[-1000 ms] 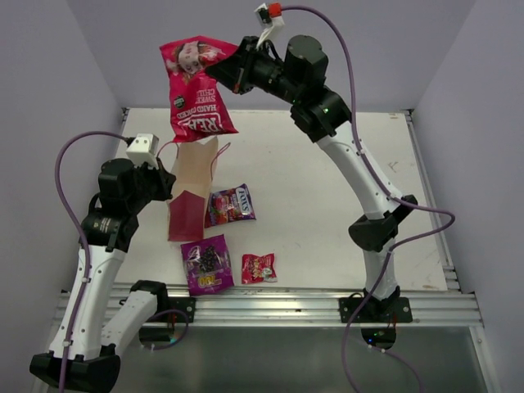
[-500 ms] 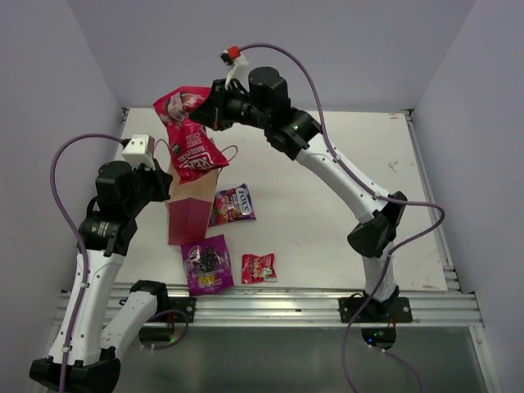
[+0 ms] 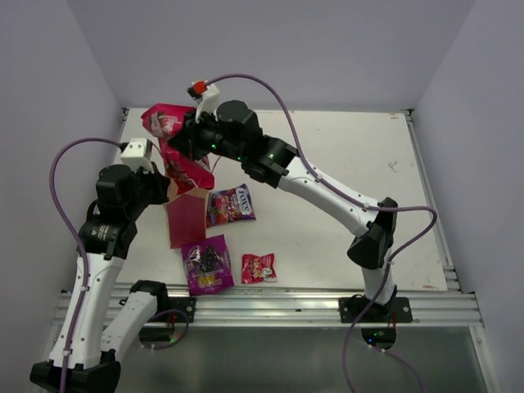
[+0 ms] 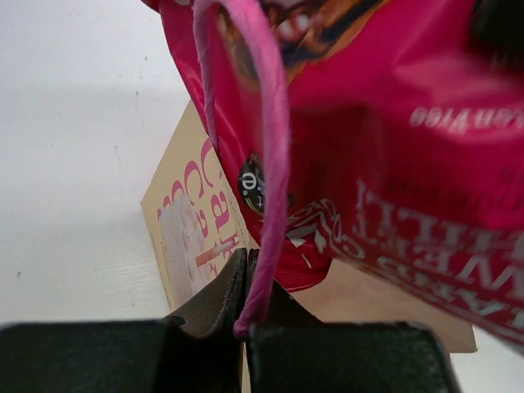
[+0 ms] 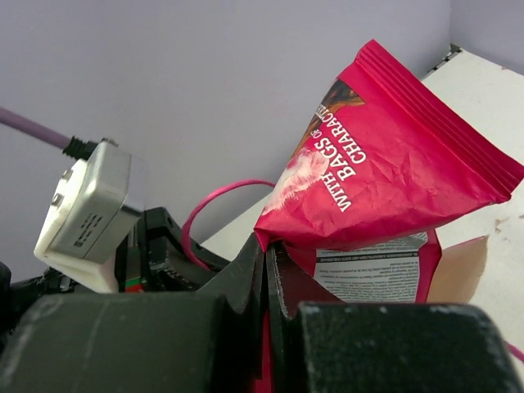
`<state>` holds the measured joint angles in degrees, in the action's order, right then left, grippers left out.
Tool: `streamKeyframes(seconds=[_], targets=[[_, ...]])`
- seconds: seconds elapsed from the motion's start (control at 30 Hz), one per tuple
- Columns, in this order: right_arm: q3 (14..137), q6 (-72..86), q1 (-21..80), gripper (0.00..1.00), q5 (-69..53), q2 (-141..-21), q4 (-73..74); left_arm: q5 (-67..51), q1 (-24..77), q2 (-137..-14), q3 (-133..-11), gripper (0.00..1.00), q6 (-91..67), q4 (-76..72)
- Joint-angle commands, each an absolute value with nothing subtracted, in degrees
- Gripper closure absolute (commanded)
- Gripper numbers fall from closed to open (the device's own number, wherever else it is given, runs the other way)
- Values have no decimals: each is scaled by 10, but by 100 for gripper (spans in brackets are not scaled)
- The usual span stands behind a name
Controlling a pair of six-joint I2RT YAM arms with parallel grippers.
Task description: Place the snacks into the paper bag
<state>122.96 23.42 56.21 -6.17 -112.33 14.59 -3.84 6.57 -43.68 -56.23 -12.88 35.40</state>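
The large pink-red pouch (image 3: 166,141) hangs tilted over the paper bag (image 3: 185,218), its lower end in the bag's open mouth. My right gripper (image 3: 187,144) is shut on the pouch's edge; the right wrist view shows the pouch (image 5: 385,164) pinched at the jaws (image 5: 267,246). My left gripper (image 3: 167,185) is shut on the bag's pink string handle (image 4: 274,164), at the bag's near-left rim (image 4: 184,213). On the table lie the purple-pink packet (image 3: 231,205), the purple pouch (image 3: 207,264) and the small red packet (image 3: 259,268).
The three loose packets lie just right of and in front of the bag, near the table's front edge (image 3: 270,288). The left arm's white wrist camera (image 5: 86,213) sits close beside the pouch. Walls close in the table's left, back and right.
The right arm has swung down and to the left, bringing the pouch from high above the bag into its mouth. The bag has leaned slightly. The left gripper kept its hold on the handle.
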Motion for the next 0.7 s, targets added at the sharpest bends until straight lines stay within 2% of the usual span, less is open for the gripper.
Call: streamKeyframes(seconds=[0.0,0.3,0.67], targets=[[1221,179,610,100,12,-1111,104,-41,70,-424,-557,100,-134,322],[1155,149,646,100,54,-1125,78,-19,70,-414,-545,100,-133,330],[1317,96,645,100,99,-1232,105,-26,70,-409,-559,100,-134,357]])
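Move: The right hand holds the large red snack packet about 14 cm above the paper bag's mouth, whose middle is roughly level with it forward and 2 cm to its left. The packet with blue lettering lies on the table, about 5 cm ahead and 6 cm right; the purple snack packet lies about 15 cm back and 1 cm left, both some 40 cm below. From the left hand at the bag's rim, the mouth lies about 4 cm ahead and 6 cm right. Right hand carries the red packet back, left and down about 6 cm, then leftward and partly forward again. ##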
